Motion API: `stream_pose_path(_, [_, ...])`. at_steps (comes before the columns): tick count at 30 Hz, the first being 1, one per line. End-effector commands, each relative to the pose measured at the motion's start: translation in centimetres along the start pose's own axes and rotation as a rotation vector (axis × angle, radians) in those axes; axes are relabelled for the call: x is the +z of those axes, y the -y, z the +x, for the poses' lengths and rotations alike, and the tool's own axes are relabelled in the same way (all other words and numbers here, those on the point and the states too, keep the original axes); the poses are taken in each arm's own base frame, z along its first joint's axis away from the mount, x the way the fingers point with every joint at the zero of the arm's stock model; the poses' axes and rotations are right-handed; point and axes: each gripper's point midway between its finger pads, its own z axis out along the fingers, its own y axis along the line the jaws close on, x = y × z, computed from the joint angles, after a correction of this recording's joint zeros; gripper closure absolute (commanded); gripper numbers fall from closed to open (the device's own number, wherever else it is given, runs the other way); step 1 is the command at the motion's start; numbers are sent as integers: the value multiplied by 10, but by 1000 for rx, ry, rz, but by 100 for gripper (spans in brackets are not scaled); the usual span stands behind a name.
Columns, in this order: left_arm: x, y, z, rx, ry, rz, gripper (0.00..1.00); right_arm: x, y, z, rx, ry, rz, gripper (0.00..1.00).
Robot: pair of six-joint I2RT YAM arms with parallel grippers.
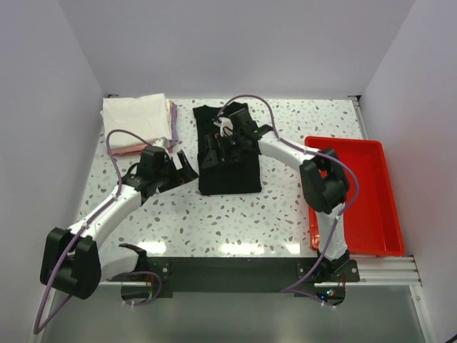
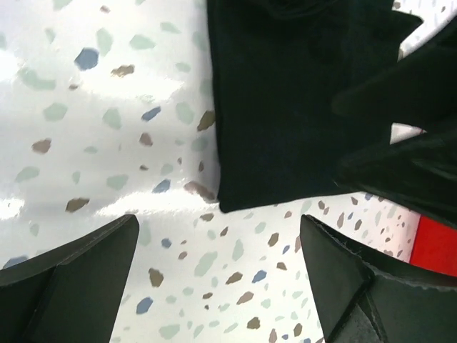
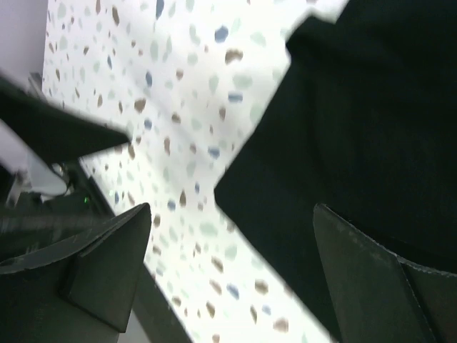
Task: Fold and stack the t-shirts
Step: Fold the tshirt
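Observation:
A black t-shirt point(image 1: 230, 175) lies folded into a long strip in the middle of the table. It also shows in the left wrist view point(image 2: 285, 100) and the right wrist view point(image 3: 371, 128). My left gripper point(image 1: 183, 168) is open and empty, low over the table just left of the shirt's near left corner point(image 2: 218, 286). My right gripper point(image 1: 218, 148) is open and empty above the shirt's left edge point(image 3: 232, 279). A stack of folded shirts, white on top point(image 1: 138, 118) with pink under it point(image 1: 123, 149), sits at the far left corner.
A red plastic tray point(image 1: 364, 207) stands along the right edge, beside the right arm's base. White walls close the table on the left, back and right. A dark rail point(image 1: 235, 268) runs along the near edge.

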Motion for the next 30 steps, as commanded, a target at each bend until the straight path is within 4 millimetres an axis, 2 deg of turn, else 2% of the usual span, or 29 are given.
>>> stream_pose_path(1, [-11, -18, 9, -34, 9, -67, 0, 24, -15, -39, -12, 75, -90, 1])
stream_pose_path(2, [-14, -19, 11, -36, 10, -66, 0, 27, -23, -59, -20, 124, -109, 1])
stream_pose_path(3, [-15, -23, 17, -38, -2, -70, 0, 43, -9, -58, 12, 116, -88, 1])
stream_pose_path(4, [-16, -23, 19, -42, -7, -67, 0, 47, -8, -63, 15, 125, -86, 1])
stream_pose_path(5, [-18, -22, 20, -47, -5, -59, 0, 49, -9, -79, -8, 166, -83, 1])
stream_pose_path(6, [-19, -23, 24, -48, -12, -57, 0, 61, 7, -85, -5, 192, -35, 1])
stream_pose_path(7, [-20, -22, 26, -54, -17, -48, 0, 62, 6, -101, -25, 235, -31, 1])
stream_pose_path(9, [-23, -23, 28, -57, -16, -45, 0, 75, 19, -107, -34, 234, -5, 1])
stream_pose_path(10, [-25, -24, 28, -59, -6, -47, 0, 69, 12, -125, -63, 274, -14, 1])
stream_pose_path(12, [-25, -27, 31, -57, -10, -52, 0, 67, 10, -131, -72, 274, -26, 1])
stream_pose_path(15, [-23, -26, 34, -59, -16, -40, 0, 44, 0, -142, -92, 293, -35, 1])
stream_pose_path(16, [-21, -27, 36, -59, -28, -37, 0, 28, -8, -144, -106, 305, -30, 1])
stream_pose_path(17, [-19, -26, 36, -59, -26, -28, 0, 20, -12, -144, -121, 309, -33, 1])
stream_pose_path(18, [-18, -26, 37, -59, -30, -25, 0, 12, -13, -143, -128, 315, -33, 1])
stream_pose_path(19, [-16, -25, 39, -60, -39, -23, 0, 6, -4, -135, -111, 305, -15, 1])
stream_pose_path(20, [-14, -24, 39, -57, -37, -11, 0, -16, -17, -141, -126, 337, -25, 1])
stream_pose_path(21, [-13, -23, 39, -53, -37, -4, 0, -28, -18, -140, -123, 345, -22, 1])
stream_pose_path(22, [-11, -22, 38, -47, -36, 4, 0, -34, -4, -129, -91, 328, 2, 1])
stream_pose_path(23, [-10, -22, 38, -45, -36, 6, 0, -59, -18, -132, -110, 363, -9, 1])
stream_pose_path(24, [-7, -21, 39, -40, -46, 12, 0, -63, 0, -116, -81, 341, 17, 1])
stream_pose_path(25, [-5, -17, 35, -33, -38, 30, 0, -70, 3, -111, -76, 343, 30, 1])
stream_pose_path(26, [-3, -15, 35, -31, -41, 36, 0, -92, -5, -111, -87, 382, 45, 1])
stream_pose_path(27, [-2, -15, 35, -24, -47, 39, 0, -90, 8, -92, -62, 351, 77, 1])
stream_pose_path(29, [5, -14, 35, -20, -61, 35, 0, -106, 20, -78, -36, 356, 144, 1])
stream_pose_path(30, [9, -17, 38, -19, -79, 27, 0, -121, 37, -67, 2, 388, 234, 1])
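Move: The right hand hovers over the folded black t-shirt, whose middle lies about 5 cm to its right, 2 cm ahead and 6 cm below; the shirt's far-left corner is some 14 cm ahead and 6 cm left. The folded stack stands roughly 24 cm left and 9 cm ahead. From the left hand, the shirt's middle is about 8 cm ahead, 13 cm right and 6 cm below. Open right hand sweeps some 12 cm forward-left over the t-shirt, dipping, then lifts back rightward; left backs off. ##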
